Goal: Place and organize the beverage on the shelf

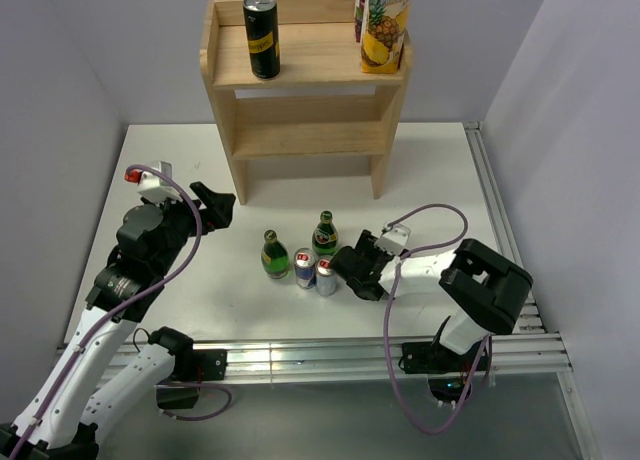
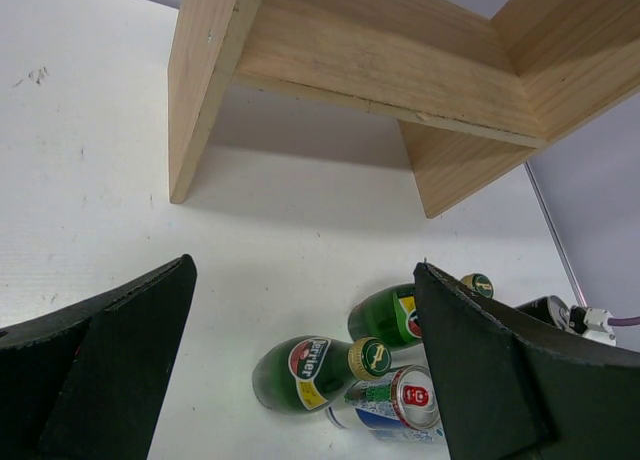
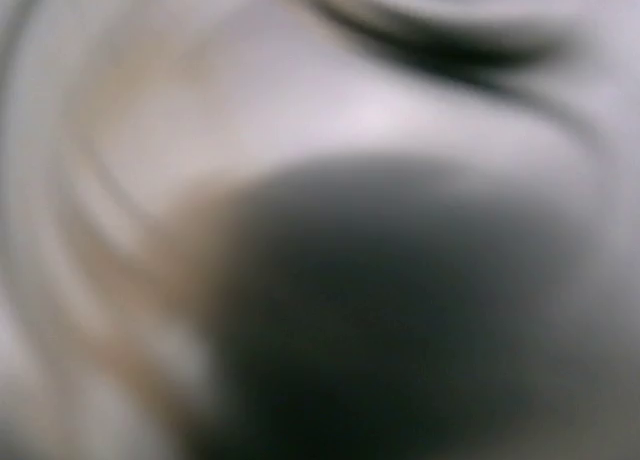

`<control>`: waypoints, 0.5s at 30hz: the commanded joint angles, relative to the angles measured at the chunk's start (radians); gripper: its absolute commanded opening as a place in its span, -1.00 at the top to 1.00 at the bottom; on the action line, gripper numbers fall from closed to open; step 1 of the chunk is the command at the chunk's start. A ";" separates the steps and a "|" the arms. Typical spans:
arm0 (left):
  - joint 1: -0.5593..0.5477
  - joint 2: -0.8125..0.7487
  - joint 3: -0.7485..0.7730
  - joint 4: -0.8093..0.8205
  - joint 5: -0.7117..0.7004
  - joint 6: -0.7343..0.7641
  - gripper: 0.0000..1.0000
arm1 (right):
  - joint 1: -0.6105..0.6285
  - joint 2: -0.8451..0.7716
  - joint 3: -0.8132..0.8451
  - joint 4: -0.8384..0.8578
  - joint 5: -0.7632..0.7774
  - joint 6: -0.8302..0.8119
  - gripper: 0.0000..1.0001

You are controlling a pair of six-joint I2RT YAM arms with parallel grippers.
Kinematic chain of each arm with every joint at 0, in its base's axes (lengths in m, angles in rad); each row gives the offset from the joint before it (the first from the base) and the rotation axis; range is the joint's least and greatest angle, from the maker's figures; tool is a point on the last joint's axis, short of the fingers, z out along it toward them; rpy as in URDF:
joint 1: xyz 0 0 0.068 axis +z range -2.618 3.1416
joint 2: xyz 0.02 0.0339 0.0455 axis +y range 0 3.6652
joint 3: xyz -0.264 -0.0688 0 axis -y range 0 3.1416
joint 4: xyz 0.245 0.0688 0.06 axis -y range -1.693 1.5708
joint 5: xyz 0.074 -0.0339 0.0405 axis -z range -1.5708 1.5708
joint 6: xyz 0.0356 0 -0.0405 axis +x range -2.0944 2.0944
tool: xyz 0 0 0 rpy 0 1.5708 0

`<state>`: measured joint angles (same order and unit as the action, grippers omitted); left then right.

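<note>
The wooden shelf (image 1: 310,135) stands at the back of the table, and its lower tier fills the top of the left wrist view. One black can (image 1: 262,35) stands on its top tier. Two green bottles (image 1: 274,255) (image 1: 325,235) and two blue-and-silver cans (image 1: 305,268) (image 1: 327,277) stand clustered mid-table. My left gripper (image 1: 213,205) hangs open and empty left of them; its wrist view (image 2: 305,270) shows both bottles (image 2: 310,372) and a can (image 2: 395,405). My right gripper (image 1: 346,267) is right up against the right-hand can. Its wrist view is a close blur.
A pineapple juice carton (image 1: 385,25) stands at the right end of the shelf's top tier. Metal rails run along the table's near edge (image 1: 300,355) and right side (image 1: 497,210). Grey walls close in on both sides.
</note>
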<state>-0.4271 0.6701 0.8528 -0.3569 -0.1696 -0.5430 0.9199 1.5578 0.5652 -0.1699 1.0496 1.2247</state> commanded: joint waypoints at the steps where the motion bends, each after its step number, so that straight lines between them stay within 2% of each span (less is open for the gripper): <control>1: 0.002 0.000 0.002 0.035 0.021 0.006 -0.94 | -0.006 0.030 0.035 0.000 0.082 0.019 -0.65; 7: 0.001 0.005 0.003 0.033 0.019 0.006 -0.94 | -0.007 0.036 0.053 -0.002 0.079 -0.010 -0.22; 9: 0.002 0.003 0.002 0.033 0.019 0.006 -0.94 | -0.006 0.033 0.048 0.024 0.073 -0.040 0.22; 10: 0.001 0.003 0.002 0.035 0.019 0.006 -0.94 | -0.006 0.033 0.050 0.026 0.069 -0.042 0.54; 11: 0.002 0.005 0.002 0.033 0.019 0.006 -0.94 | -0.006 0.033 0.051 0.020 0.067 -0.041 0.74; 15: 0.001 0.005 0.002 0.033 0.016 0.006 -0.94 | -0.006 0.041 0.071 -0.017 0.061 -0.036 0.95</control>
<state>-0.4271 0.6724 0.8528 -0.3569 -0.1688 -0.5430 0.9173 1.5818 0.6006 -0.1684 1.0626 1.1839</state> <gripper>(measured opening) 0.970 0.667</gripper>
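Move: The dark can stands between the right gripper's open fingers, its middle about 1 cm ahead of the hand point and slightly below it. The silver can is some 13 cm to the right hand's left and 4 cm back, with the blue can about 18 cm left and 3 cm back. The nearer green bottle is roughly 13 cm left and 5 cm ahead. From the left hand, the dark can lies about 37 cm right, 1 cm ahead and 28 cm below. Close the right gripper's fingers from nearly wide open to about two thirds, pinching the dark can firmly enough that they stop on its sides. While they close, ease the hand about 1 cm forward and slightly left and up, then hold it there with the wrist steady and keep squeezing. ##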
